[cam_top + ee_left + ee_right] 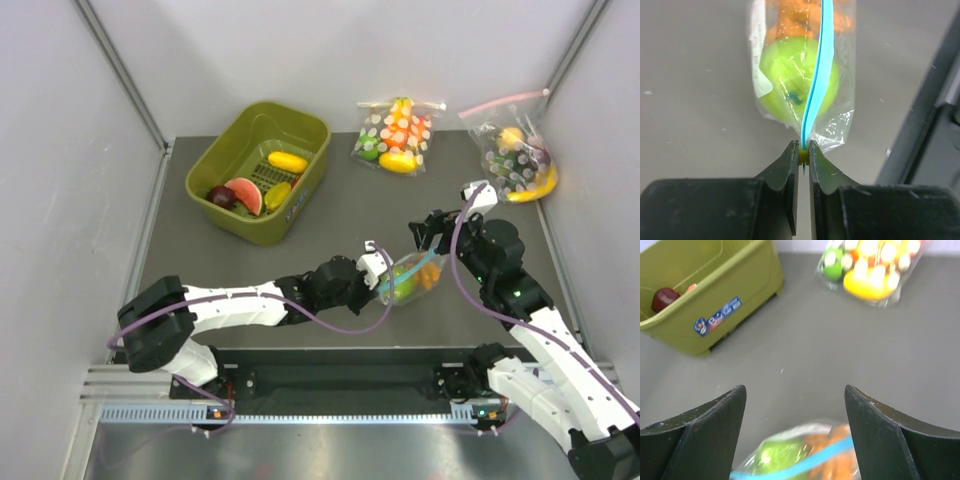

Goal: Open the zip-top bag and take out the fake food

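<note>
The zip-top bag, clear with a light-blue zip strip, hangs from my left gripper. That gripper is shut on the strip's near end, where a small yellow piece shows between the jaws. Inside the bag sit the fake food pieces: a round green fruit and orange pieces beyond it. My right gripper stands open just above the bag's far side, touching nothing. Its view shows the bag blurred at the bottom between the fingers.
An olive-green bin with toy pieces stands at the back left. Two dotted bags with pink strips lie at the back: one in the middle, one at the right wall. Grey walls close both sides.
</note>
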Tool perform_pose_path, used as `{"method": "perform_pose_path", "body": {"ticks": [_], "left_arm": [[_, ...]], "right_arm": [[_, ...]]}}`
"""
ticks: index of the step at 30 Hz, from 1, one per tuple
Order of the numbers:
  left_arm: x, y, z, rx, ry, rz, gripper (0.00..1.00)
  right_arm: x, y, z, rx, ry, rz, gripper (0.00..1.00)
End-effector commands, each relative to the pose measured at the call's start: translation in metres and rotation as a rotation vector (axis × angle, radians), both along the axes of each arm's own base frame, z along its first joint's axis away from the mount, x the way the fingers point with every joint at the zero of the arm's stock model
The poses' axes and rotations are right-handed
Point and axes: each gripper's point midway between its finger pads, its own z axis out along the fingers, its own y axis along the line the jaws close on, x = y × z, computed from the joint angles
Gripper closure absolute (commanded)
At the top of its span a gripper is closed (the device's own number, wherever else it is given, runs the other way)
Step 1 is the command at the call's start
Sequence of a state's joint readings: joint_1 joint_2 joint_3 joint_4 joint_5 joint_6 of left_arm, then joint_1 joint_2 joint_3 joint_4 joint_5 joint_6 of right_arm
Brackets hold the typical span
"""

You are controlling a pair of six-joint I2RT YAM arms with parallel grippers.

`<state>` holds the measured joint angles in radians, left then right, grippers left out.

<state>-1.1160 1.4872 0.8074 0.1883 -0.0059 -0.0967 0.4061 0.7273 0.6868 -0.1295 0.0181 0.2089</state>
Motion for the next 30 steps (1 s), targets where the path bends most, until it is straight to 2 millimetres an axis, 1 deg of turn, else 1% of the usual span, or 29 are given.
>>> {"method": "perform_pose_path", "body": {"ticks": [1, 2, 6, 10, 14, 15, 17, 18, 22, 25, 30], "left_arm": [[0.028, -0.012, 0.043, -0.112, -0.107, 0.139, 1.0], [0.028, -0.012, 0.044, -0.115, -0.111, 0.152, 1.0], [0.034, -0.008, 0.052, -0.109, -0.169, 0.263, 1.0], [0.034, -0.01, 0.053, -0.104, -0.186, 0.293, 1.0], [0.028, -0.015, 0.055, -0.087, -0.228, 0.296, 1.0], [0.022, -0.018, 0.054, -0.079, -0.236, 0.285, 1.0], [0.021, -0.018, 0.055, -0.061, -0.264, 0.295, 1.0], [0.017, -0.021, 0.053, -0.05, -0.271, 0.286, 1.0], [0.012, -0.024, 0.051, -0.024, -0.303, 0.291, 1.0], [0.013, -0.023, 0.052, -0.009, -0.317, 0.311, 1.0], [0.016, -0.021, 0.048, 0.004, -0.312, 0.348, 1.0]], "right_arm": [[-0.015, 0.003, -0.024, 0.085, 0.128, -0.022, 0.22], [-0.017, 0.002, -0.031, 0.088, 0.142, -0.025, 0.22], [-0.034, -0.001, -0.044, 0.085, 0.196, -0.029, 0.23], [-0.041, 0.003, -0.053, 0.112, 0.215, -0.01, 0.23], [-0.038, 0.008, -0.064, 0.131, 0.232, -0.001, 0.23], [-0.037, 0.01, -0.068, 0.13, 0.242, 0.002, 0.23], [-0.033, 0.011, -0.072, 0.143, 0.242, -0.004, 0.23], [-0.031, 0.012, -0.074, 0.144, 0.244, -0.005, 0.23], [-0.028, 0.015, -0.083, 0.151, 0.254, -0.005, 0.23], [-0.028, 0.014, -0.09, 0.139, 0.273, -0.013, 0.24], [-0.031, 0.011, -0.086, 0.152, 0.253, -0.019, 0.23]]}}
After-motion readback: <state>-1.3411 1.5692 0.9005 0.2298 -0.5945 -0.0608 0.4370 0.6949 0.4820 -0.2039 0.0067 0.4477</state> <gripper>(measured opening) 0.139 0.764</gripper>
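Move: My left hand already pinches the near-left end of the zip; the middle of the bag's zip lies about 6 cm to its right and 5 cm ahead, roughly level. From my empty, open right hand, that zip middle is some 5 cm back, straight below by about 14 cm. The food bin stands around 21 cm ahead and 34 cm left of my right hand; the dotted bag lies roughly 28 cm straight ahead. I lower my open right hand about 10 cm and draw it back some 3 cm, tipping the fingers nearly 20 degrees further down, until they come close over the zip. My left hand keeps its pinch on the zip's end, lifts it 2 to 3 cm and turns counter-clockwise while rolling, edging out and then partly back. ##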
